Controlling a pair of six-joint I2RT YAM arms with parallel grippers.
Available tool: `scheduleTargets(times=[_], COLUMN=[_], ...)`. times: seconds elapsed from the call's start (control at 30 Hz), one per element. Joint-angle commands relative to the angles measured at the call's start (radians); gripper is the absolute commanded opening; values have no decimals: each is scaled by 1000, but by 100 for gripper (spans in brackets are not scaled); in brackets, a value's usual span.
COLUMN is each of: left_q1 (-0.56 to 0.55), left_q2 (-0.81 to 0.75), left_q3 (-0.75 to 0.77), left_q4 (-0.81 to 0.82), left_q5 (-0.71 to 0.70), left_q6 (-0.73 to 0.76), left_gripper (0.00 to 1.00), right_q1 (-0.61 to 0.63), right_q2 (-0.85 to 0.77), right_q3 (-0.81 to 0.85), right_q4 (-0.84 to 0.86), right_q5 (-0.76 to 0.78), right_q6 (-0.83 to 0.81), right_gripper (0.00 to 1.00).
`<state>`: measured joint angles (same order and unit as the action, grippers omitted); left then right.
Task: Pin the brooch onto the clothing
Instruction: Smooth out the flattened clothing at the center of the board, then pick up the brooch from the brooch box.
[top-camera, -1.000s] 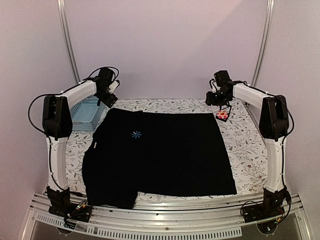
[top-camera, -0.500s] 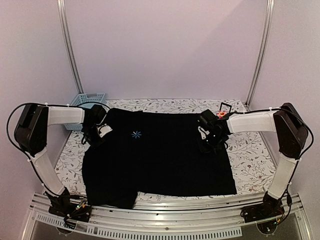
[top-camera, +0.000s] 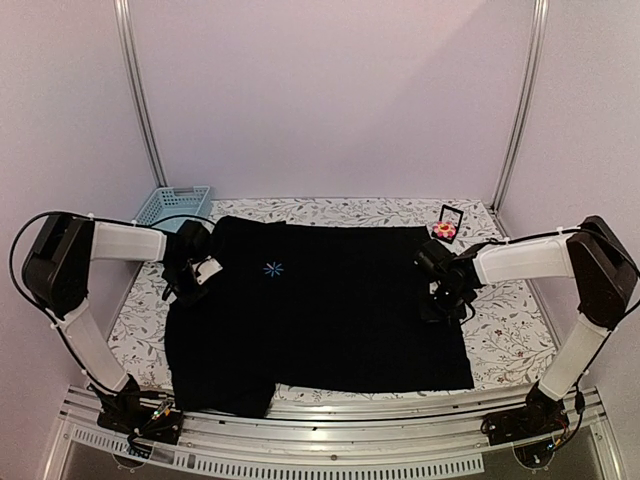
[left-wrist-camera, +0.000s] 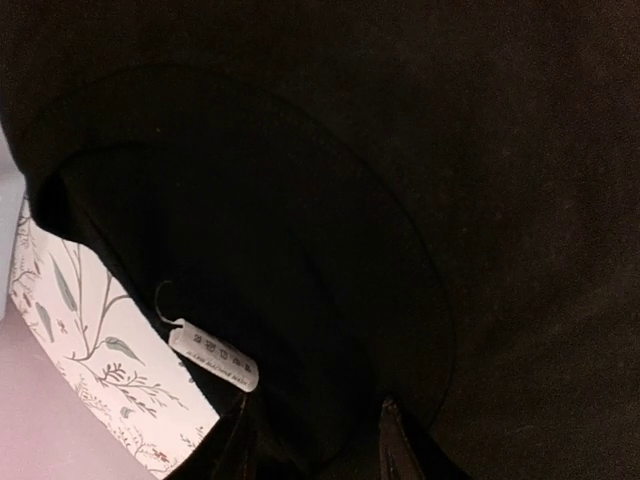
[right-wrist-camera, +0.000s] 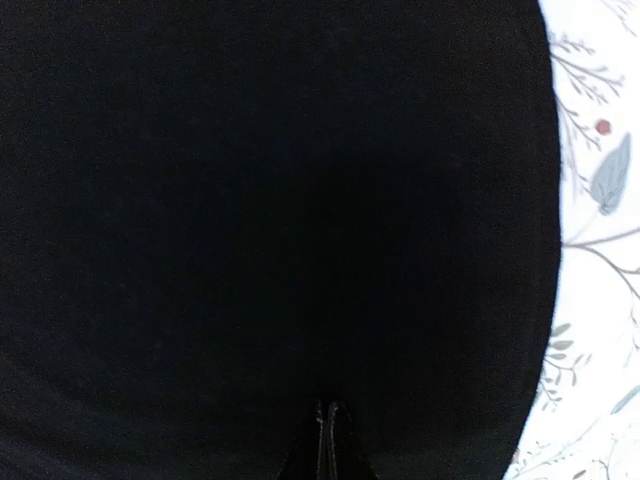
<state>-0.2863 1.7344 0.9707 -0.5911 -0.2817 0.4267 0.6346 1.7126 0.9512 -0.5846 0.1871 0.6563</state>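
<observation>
The clothing (top-camera: 320, 310), a black short-sleeved shirt with a small blue star emblem (top-camera: 272, 268), lies flat on the table. My left gripper (top-camera: 192, 275) is at its neckline. In the left wrist view its fingers (left-wrist-camera: 388, 420) stand partly apart with a fold of collar (left-wrist-camera: 300, 300) between them, beside a white care tag (left-wrist-camera: 215, 357). My right gripper (top-camera: 436, 308) rests on the shirt's right side with its tips (right-wrist-camera: 328, 408) pressed together on the black cloth (right-wrist-camera: 250, 200); whether they pinch any cloth does not show. The pink brooch (top-camera: 444, 230) sits far off at the back right.
A small black stand (top-camera: 450, 213) rises behind the brooch. A light-blue basket (top-camera: 172, 205) stands at the back left corner. The floral tablecloth (top-camera: 500, 320) shows around the shirt, and frame posts rise at both back corners.
Both arms have come down from the back of the table onto the shirt. The left gripper closed partway at the collar; the right one closed fully and slid toward the shirt's right edge.
</observation>
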Motion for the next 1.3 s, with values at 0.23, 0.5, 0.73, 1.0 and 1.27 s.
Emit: scheduleTargets(times=[0.23, 0.5, 0.73, 1.0, 1.27], left_q1=[-3, -4, -3, -4, -4], left_q2=[-98, -162, -170, -137, -115], left_q3=[85, 165, 149, 146, 148], left_q4=[-119, -174, -171, -164, -167], left_q5=[125, 155, 154, 173, 179], left_q6=[14, -2, -11, -15, -17], left_gripper=[62, 83, 85, 85, 85], right_q1=[-124, -344, -412, -413, -421], right_q2=[-78, 127, 448, 679, 776], right_q3=[150, 513, 844, 1073, 1088], right_q4=[-105, 73, 124, 111, 115], right_q5=[48, 108, 85, 90, 140], right_q6=[-117, -350, -484, -615, -684], right_gripper=[11, 59, 56, 57, 63])
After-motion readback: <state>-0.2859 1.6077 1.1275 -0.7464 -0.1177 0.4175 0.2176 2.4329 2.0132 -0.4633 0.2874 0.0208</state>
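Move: The right fingers are down on the clothing. From them the brooch lies some 35 cm ahead and 10 cm to the right, about level in height, with its black frame just beyond it at 38 cm ahead and 12 cm right. The clothing's far right corner is about 38 cm ahead and 5 cm right, and the garment's right edge runs roughly 6 cm to the right, level with the hand. From the left hand the brooch is about 30 cm ahead and 70 cm right. Slide the closed right fingers some 3 cm right along the clothing, lift off and swing forward about 33 cm in a high arc towards the brooch, opening them well past half and tipping them forward, then sink until they hang open just over it. Meanwhile open the left gripper wide and raise it 7–8 cm clear of the neckline, drifting slightly right. ##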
